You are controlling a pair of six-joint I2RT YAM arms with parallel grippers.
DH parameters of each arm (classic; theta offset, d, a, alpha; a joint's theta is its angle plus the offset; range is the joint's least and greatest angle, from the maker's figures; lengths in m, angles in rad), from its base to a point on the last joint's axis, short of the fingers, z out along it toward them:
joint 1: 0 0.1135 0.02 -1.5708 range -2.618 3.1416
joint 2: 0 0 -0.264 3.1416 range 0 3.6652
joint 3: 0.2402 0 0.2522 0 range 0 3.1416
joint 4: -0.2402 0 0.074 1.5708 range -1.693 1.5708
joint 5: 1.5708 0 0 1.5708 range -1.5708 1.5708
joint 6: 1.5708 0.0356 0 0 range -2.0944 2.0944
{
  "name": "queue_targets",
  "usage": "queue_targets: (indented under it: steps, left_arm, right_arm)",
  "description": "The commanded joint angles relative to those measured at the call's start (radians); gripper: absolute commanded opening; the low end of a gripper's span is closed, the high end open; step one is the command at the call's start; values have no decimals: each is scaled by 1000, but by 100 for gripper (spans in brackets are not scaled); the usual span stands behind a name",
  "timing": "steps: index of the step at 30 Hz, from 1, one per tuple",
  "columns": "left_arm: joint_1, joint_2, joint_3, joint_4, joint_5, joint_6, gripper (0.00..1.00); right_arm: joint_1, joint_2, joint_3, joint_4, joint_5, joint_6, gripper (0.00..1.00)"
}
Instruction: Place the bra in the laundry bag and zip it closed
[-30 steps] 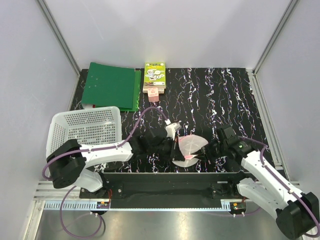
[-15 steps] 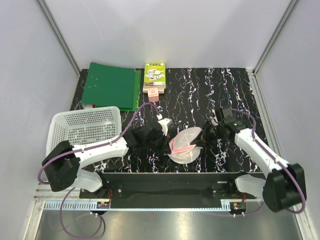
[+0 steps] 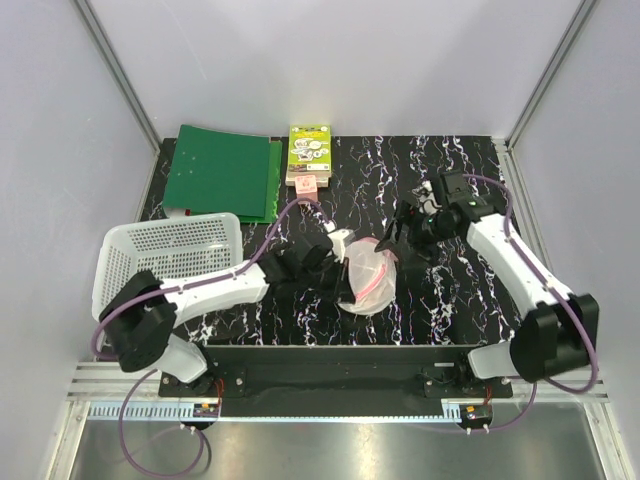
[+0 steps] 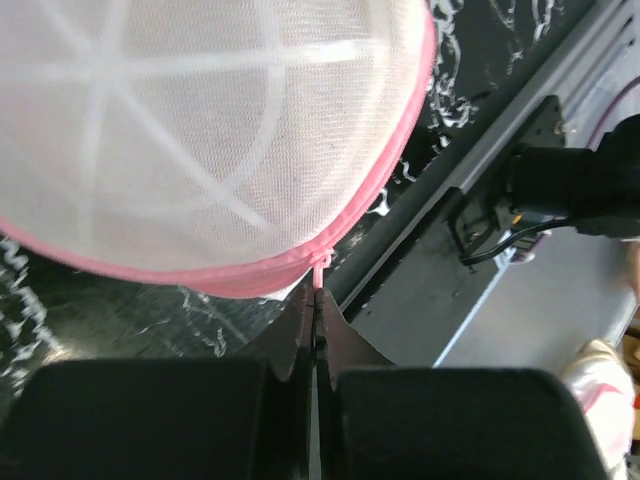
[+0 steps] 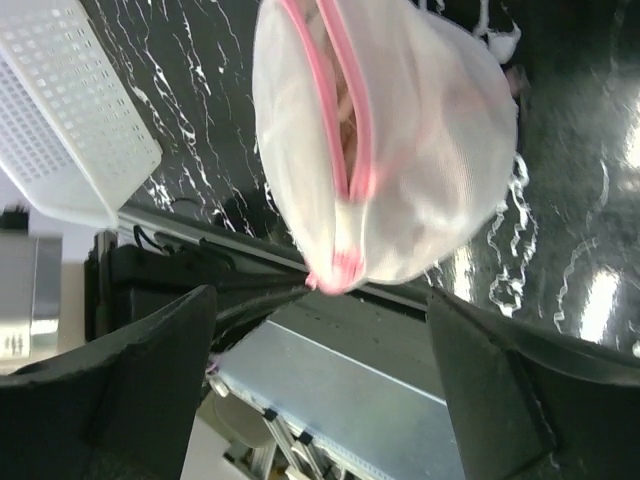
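The laundry bag, a domed white mesh pouch with pink zip edging, stands on edge in the middle of the black marbled table. My left gripper is at its left side, shut on a small pink tab on the zip edging; the mesh dome fills that wrist view. My right gripper hovers just right of the bag, open and apart from it. Its fingers are spread wide. The zip stands partly open, and peach fabric of the bra shows in the gap.
A white lattice basket sits at the left, also seen in the right wrist view as the basket. A green folder and a small green box lie at the back. The table's metal front rail runs just below the bag.
My right gripper has opened and let go of the bag, and its arm has swung toward the back. The bag and my left gripper have shifted a little away from the front edge.
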Motion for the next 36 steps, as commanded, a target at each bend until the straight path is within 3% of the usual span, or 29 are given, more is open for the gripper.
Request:
queue_targets:
  steps: [1,4,7,10,15,17,20,22,23,29,32,36]
  left_arm:
    - [-10,40,69,165,103,-88,0]
    - [-20,73,95,216,129,-104,0]
    - [-34,88,112,224,148,-101,0]
    - [-40,85,109,233,154,-102,0]
    - [-40,79,95,230,163,-91,0]
    - [-40,67,83,216,158,-76,0]
    - [-39,44,66,154,128,-38,0]
    - [-33,28,43,118,114,-10,0]
    - [-27,15,37,106,109,-2,0]
    - [50,-74,-56,-23,48,85,0]
    - [117,-137,-125,-34,66,117,0]
    - [128,-151,-118,-20,129,119,0]
  right_arm:
    - [-3,-166,-23,-164,91,111,92]
    - [23,-264,-165,-41,-18,261,88]
    - [84,-321,-266,146,11,379,82]
    - [101,-295,-295,226,32,381,75]
    - [101,-247,-323,263,116,344,55]
    - [101,-235,-325,267,138,333,53]
    - [92,-215,-315,278,144,297,33]
    - [77,-201,-299,278,125,269,8]
    - [71,-188,-292,277,117,239,0]
    - [-40,-130,-181,244,-1,59,0]
    - [-57,-51,-98,234,-145,-31,0]
    - [-52,76,16,180,-245,-98,2]
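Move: The laundry bag's pink zip end lies just beyond the right hand's open fingers, about 3 cm back, 2 cm left and 4 cm below. The bag's middle is some 7 cm back, 4 cm left and 9 cm below that hand. The left hand already grips the pink cord at the bag's near-left rim; from it the zip end lies roughly 10 cm ahead, 8 cm right and about level. Right dips back, pinches the pink zip end, draws forward 5 cm; left, still gripping, swings right, then left. ##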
